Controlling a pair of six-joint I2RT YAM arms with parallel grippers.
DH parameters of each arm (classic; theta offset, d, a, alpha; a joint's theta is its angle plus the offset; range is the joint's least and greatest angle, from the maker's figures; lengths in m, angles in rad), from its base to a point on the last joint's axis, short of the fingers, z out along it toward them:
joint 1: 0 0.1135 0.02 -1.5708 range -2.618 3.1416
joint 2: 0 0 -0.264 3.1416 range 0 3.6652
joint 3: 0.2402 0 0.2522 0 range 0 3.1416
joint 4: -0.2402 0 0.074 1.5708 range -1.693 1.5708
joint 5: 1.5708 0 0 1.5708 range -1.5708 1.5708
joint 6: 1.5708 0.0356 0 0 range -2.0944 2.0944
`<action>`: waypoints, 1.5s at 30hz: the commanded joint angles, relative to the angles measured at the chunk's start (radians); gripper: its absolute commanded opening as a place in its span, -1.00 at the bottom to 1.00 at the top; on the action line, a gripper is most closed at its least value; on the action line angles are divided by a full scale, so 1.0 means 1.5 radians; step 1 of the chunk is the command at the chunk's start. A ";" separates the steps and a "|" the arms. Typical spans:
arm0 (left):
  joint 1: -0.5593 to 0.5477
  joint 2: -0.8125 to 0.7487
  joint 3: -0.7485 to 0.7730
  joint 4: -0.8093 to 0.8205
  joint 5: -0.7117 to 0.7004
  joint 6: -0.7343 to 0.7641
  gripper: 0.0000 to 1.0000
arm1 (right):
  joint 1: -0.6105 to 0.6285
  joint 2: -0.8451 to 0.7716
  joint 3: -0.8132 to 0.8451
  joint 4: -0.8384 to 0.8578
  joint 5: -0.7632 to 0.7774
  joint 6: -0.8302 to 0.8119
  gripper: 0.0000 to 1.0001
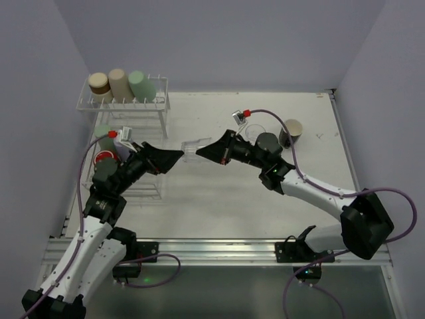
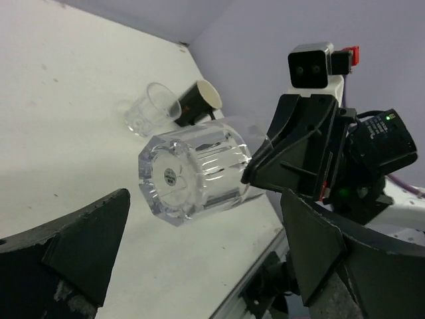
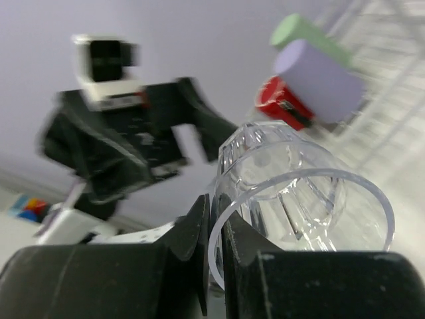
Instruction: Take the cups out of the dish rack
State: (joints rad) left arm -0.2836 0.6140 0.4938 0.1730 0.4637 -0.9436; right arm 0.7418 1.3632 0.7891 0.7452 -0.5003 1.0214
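A clear glass cup (image 1: 192,149) hangs on its side in the air between my two grippers. My right gripper (image 1: 206,147) is shut on its rim, one finger inside and one outside (image 3: 216,232). My left gripper (image 1: 174,157) stands open at the cup's thick base (image 2: 192,173) with its fingers (image 2: 73,246) spread wide and not touching it. The white wire dish rack (image 1: 163,106) is at the left. Tan-brown (image 1: 99,83), beige (image 1: 119,83) and pale green (image 1: 141,85) cups lie on its raised shelf. Green (image 1: 103,133), red (image 1: 103,158) and purple (image 3: 319,80) cups lie on its flat base.
A second clear glass (image 1: 254,131) and a black cup with a cream inside (image 1: 292,131) stand on the table at the right, behind my right arm. Grey walls close in the table at the left, back and right. A metal rail (image 1: 219,249) runs along the near edge.
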 commanded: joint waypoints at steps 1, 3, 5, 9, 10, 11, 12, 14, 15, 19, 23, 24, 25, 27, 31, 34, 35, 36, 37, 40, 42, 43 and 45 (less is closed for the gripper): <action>-0.001 -0.002 0.138 -0.239 -0.072 0.213 0.99 | -0.037 -0.064 0.090 -0.248 0.065 -0.182 -1.00; -0.001 -0.008 0.193 -0.310 -0.113 0.271 1.00 | -0.070 -0.066 0.172 -0.474 0.136 -0.306 -1.00; -0.001 -0.017 0.205 -0.379 -0.161 0.335 1.00 | -0.115 -0.053 0.248 -0.639 0.199 -0.372 -1.00; -0.001 -0.051 0.167 -0.421 -0.210 0.388 1.00 | -0.166 0.038 0.382 -0.851 0.360 -0.511 -1.00; -0.001 -0.056 0.136 -0.416 -0.212 0.395 1.00 | -0.169 0.061 0.442 -0.884 0.396 -0.527 -1.00; -0.001 -0.063 0.122 -0.411 -0.213 0.398 1.00 | -0.179 0.085 0.470 -0.940 0.417 -0.539 -1.00; -0.001 -0.075 0.094 -0.396 -0.211 0.397 1.00 | -0.185 0.124 0.494 -0.958 0.436 -0.560 -1.00; -0.001 -0.089 0.079 -0.376 -0.195 0.397 1.00 | -0.198 0.156 0.559 -0.998 0.446 -0.585 -1.00; -0.001 -0.091 0.082 -0.377 -0.193 0.400 1.00 | -0.201 0.173 0.583 -1.015 0.452 -0.591 -1.00; 0.001 -0.099 0.074 -0.363 -0.174 0.404 1.00 | -0.210 0.269 0.696 -1.077 0.456 -0.615 -1.00; 0.005 -0.087 0.073 -0.360 -0.155 0.411 1.00 | -0.212 0.321 0.733 -1.102 0.458 -0.622 -1.00; 0.008 -0.082 0.073 -0.360 -0.152 0.412 1.00 | -0.211 0.329 0.736 -1.102 0.454 -0.623 -1.00; 0.010 -0.081 0.072 -0.360 -0.146 0.413 1.00 | -0.212 0.336 0.736 -1.102 0.449 -0.624 -1.00; 0.012 -0.082 0.071 -0.360 -0.143 0.414 1.00 | -0.212 0.355 0.736 -1.102 0.445 -0.627 -1.00; 0.017 -0.090 0.067 -0.355 -0.142 0.412 1.00 | -0.212 0.376 0.734 -1.100 0.439 -0.628 -1.00; 0.023 -0.089 0.067 -0.354 -0.140 0.412 1.00 | -0.211 0.389 0.731 -1.089 0.423 -0.627 -1.00; 0.023 -0.088 0.067 -0.354 -0.139 0.412 1.00 | -0.212 0.389 0.730 -1.086 0.423 -0.627 -1.00; 0.024 -0.088 0.067 -0.354 -0.138 0.412 1.00 | -0.212 0.392 0.729 -1.085 0.417 -0.629 -1.00; 0.024 -0.086 0.067 -0.354 -0.138 0.412 1.00 | -0.211 0.399 0.727 -1.083 0.416 -0.629 -1.00; 0.025 -0.086 0.066 -0.354 -0.140 0.411 1.00 | -0.212 0.415 0.730 -1.079 0.412 -0.630 -1.00; 0.026 -0.084 0.066 -0.354 -0.144 0.411 1.00 | -0.211 0.422 0.733 -1.077 0.409 -0.630 -1.00; 0.027 -0.084 0.067 -0.354 -0.148 0.410 1.00 | -0.212 0.426 0.734 -1.076 0.407 -0.630 -1.00; 0.033 -0.085 0.068 -0.355 -0.153 0.411 1.00 | -0.211 0.429 0.735 -1.075 0.410 -0.629 -0.80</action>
State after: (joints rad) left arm -0.2523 0.4862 0.5957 -0.3832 0.2314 -0.3473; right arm 0.4252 2.0045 1.8458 -0.8677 0.1307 0.1104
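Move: Pinched by its rim in my right hand is the clear cup. The standing clear cup lies about 20 cm ahead of that hand, 19 cm to its right and 23 cm below; the dark mug is 12 cm farther right, about level with the standing cup. From my open, empty left hand, the lavender cup in the rack is some 14 cm ahead, 18 cm left, 17 cm below; the red mug is 7 cm left of the lavender cup and 4 cm nearer me. With my right hand I keep the rim pinch and swing the cup away from the rack, about 21 cm forward and 19 cm right, rolling my fingers from pointing left to straight down, then sink some 16 cm onto the standing clear cup beside the mug. My left hand, fingers wide, backs off left towards the rack, rising briefly before dipping, and rolls about 35 degrees. ##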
